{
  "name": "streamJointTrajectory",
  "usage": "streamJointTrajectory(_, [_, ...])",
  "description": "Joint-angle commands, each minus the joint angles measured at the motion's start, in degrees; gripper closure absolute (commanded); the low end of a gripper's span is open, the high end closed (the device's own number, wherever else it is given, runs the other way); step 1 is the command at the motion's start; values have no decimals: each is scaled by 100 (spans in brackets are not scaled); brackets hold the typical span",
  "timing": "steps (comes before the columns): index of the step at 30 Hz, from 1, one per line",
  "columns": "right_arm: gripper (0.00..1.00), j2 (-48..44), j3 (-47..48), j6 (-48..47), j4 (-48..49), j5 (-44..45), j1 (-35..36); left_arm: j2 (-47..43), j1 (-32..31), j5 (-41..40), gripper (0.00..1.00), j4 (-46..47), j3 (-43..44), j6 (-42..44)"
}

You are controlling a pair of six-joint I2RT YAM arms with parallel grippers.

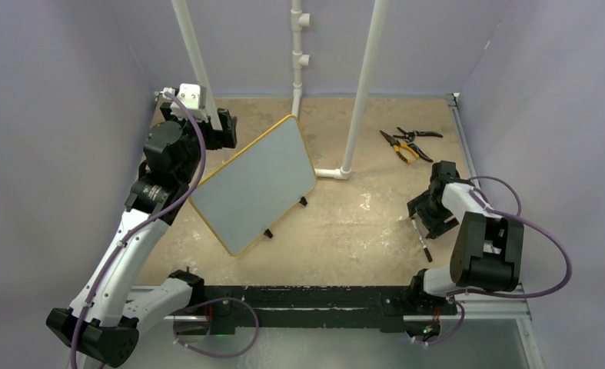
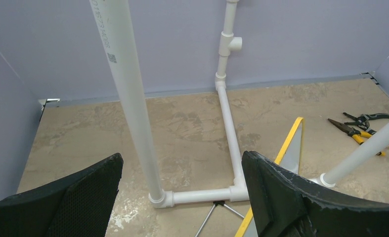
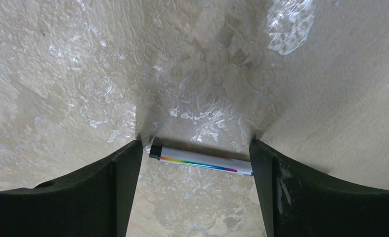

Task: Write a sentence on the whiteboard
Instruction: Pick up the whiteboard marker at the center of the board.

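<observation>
The whiteboard (image 1: 257, 184), pale grey with a yellow frame, stands tilted on small black feet at centre left. Its face looks plain grey, and no sentence is written on it yet. My left gripper (image 1: 226, 131) hovers open by the board's back left edge. The left wrist view shows that gripper (image 2: 182, 157) empty, with the board's yellow edge (image 2: 291, 143) to the right of it. A white marker (image 3: 202, 160) with a black cap and a rainbow stripe lies on the table. My right gripper (image 3: 196, 144) is low over it and open, a finger at each end of the marker (image 1: 423, 244).
A white pipe frame (image 1: 360, 84) rises behind the board, with uprights and a floor bar (image 2: 202, 195) close in front of my left gripper. Pliers and cutters (image 1: 407, 142) lie at the back right. Purple walls enclose the table.
</observation>
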Motion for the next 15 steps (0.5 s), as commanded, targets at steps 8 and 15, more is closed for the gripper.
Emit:
streamJointTrajectory(8, [17,-286,-788,284,376,-809,346,-73,-36,70,10,227,-59,73])
streamJointTrajectory(15, [18,-271,-767,846,296,-913,1466,-88,-45,113,10,249,-67,56])
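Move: The marker lies on the table almost under the right hand, its middle about 5 cm back and 1 cm left of the hand point, roughly 1 cm below; its white tail reaches between the open fingers. The yellow-handled pliers lie some 26 cm ahead and 8 cm left, while the whiteboard's middle is about 9 cm ahead and 55 cm left. From the left hand, the marker is roughly 66 cm right, 15 cm back and 37 cm down. Leftward and level, just above the table, the right hand sweeps about 5 cm, creeping at first and then quickening, while turning some 10 degrees counter-clockwise. The fingers stay wide open and pointing down; the rear-right finger, across the marker's body, pushes the marker along sideways without pinching it. ##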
